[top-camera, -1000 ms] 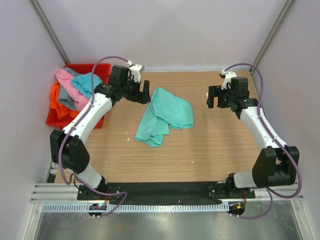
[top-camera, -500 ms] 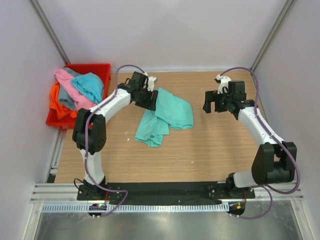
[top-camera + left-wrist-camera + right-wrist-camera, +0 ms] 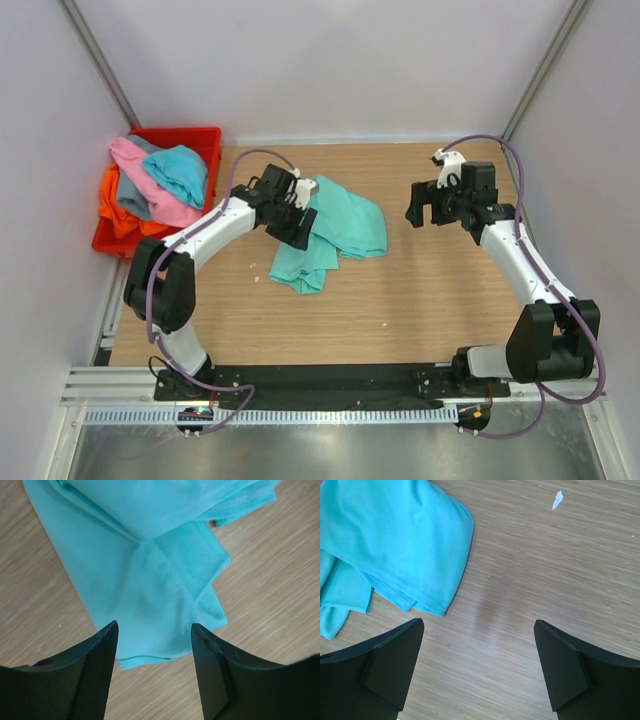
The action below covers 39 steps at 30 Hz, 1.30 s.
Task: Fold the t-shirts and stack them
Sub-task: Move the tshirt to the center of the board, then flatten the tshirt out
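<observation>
A mint green t-shirt lies crumpled in the middle of the wooden table. My left gripper hovers over its left edge, pointing down. In the left wrist view the shirt spreads below, and the left gripper is open, with the hem showing between the fingers and no cloth pinched. My right gripper hangs open over bare wood to the right of the shirt. In the right wrist view the shirt's folded edge lies up and to the left of the right gripper.
A red bin stands at the back left, off the table's edge. It holds pink, turquoise, orange and grey t-shirts in a heap. A small white scrap lies on the wood by the right gripper.
My left arm has come down lower over the mint shirt's left edge, and its jaws have narrowed somewhat. The right gripper has shifted slightly to the left.
</observation>
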Available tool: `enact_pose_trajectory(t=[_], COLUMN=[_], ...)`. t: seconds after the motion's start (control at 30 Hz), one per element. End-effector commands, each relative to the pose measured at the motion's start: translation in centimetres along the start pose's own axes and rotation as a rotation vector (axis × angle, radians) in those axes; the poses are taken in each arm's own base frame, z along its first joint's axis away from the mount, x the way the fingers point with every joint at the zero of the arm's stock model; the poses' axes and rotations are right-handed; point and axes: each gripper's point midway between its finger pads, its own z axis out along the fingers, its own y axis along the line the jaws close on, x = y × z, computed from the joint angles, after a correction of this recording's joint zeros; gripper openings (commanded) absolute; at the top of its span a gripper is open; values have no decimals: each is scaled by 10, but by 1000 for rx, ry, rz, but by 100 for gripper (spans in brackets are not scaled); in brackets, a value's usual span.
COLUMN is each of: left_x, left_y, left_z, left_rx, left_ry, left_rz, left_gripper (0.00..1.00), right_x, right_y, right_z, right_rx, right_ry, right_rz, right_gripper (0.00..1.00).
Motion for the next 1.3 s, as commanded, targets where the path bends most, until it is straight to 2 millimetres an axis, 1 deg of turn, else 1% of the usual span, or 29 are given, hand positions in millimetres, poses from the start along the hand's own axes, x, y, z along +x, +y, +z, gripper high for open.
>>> enact_pose_trajectory(t=[0.0,0.1,0.17,0.2,0.27,0.4,0.43,0.57,0.63,0.77,0.87,1.0,1.07,1.1,1.17,1.27], left_x=[11,19,18,22,22,30,33,43,42,24,26,39,39,46,44,48], left_y=[-1,2,1,2,0,-10,-16,-30,-33,-31,-30,-23,-23,-21,-23,-26], left_z=[-8,-1,1,6,9,18,22,28,27,8,6,22,28,35,37,43], left_rx=[4,-23,-30,-30,-27,-15,-17,-17,-36,-80,-91,-102,-99,-98,-89,-68], left_ry=[54,82,95,118,134,173,189,214,211,135,133,187,202,239,257,283], left_rz=[37,62,79,75,76,103,127,171,184,187,191,195,193,191,185,169], left_gripper=[61,61,61,61,61,61,61,61,61,62,64,62,61,61,60,59], right_x=[-11,-13,-11,-11,-10,-7,-6,-2,-2,-1,0,-2,-1,1,1,0], right_y=[5,7,8,8,7,3,4,3,3,2,0,0,-1,1,1,0], right_z=[-2,-3,-2,-2,-1,5,6,11,10,7,8,10,12,12,12,9], right_rx=[-29,-36,-43,-43,-40,-32,-35,-36,-35,-28,-19,-19,-23,-28,-28,-18], right_ry=[-36,-44,-40,-40,-39,-24,-18,-3,-3,-12,-11,-8,2,7,7,-6], right_rz=[-1,-3,-2,-3,-4,0,2,6,6,0,-6,-2,2,3,1,-6], right_gripper=[99,99,99,99,99,99,99,99,99,99,99,99,99,99,99,99])
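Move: The t-shirt's near edge, with a raised fold, lies some 5 cm back of the left hand, about 2 cm to its right and 9 cm below it. The shirt's bunched main part is about 6 cm ahead and 10 cm to the right, nearly as far below. The red bin of shirts stands roughly 29 cm to the left and 13 cm ahead. From the right hand, that near edge is about 22 cm left, 10 cm back and 16 cm below. The t-shirt's near edge is what the empty left hand comes down towards: it sinks about 6 cm in all and draws back about 4 cm, shifting slightly right, with a brief check and slight rise before it sinks again. The wrist tilts some 20 degrees so the fingers point more steeply down, staying part-open over the fold; contact can't be seen. ##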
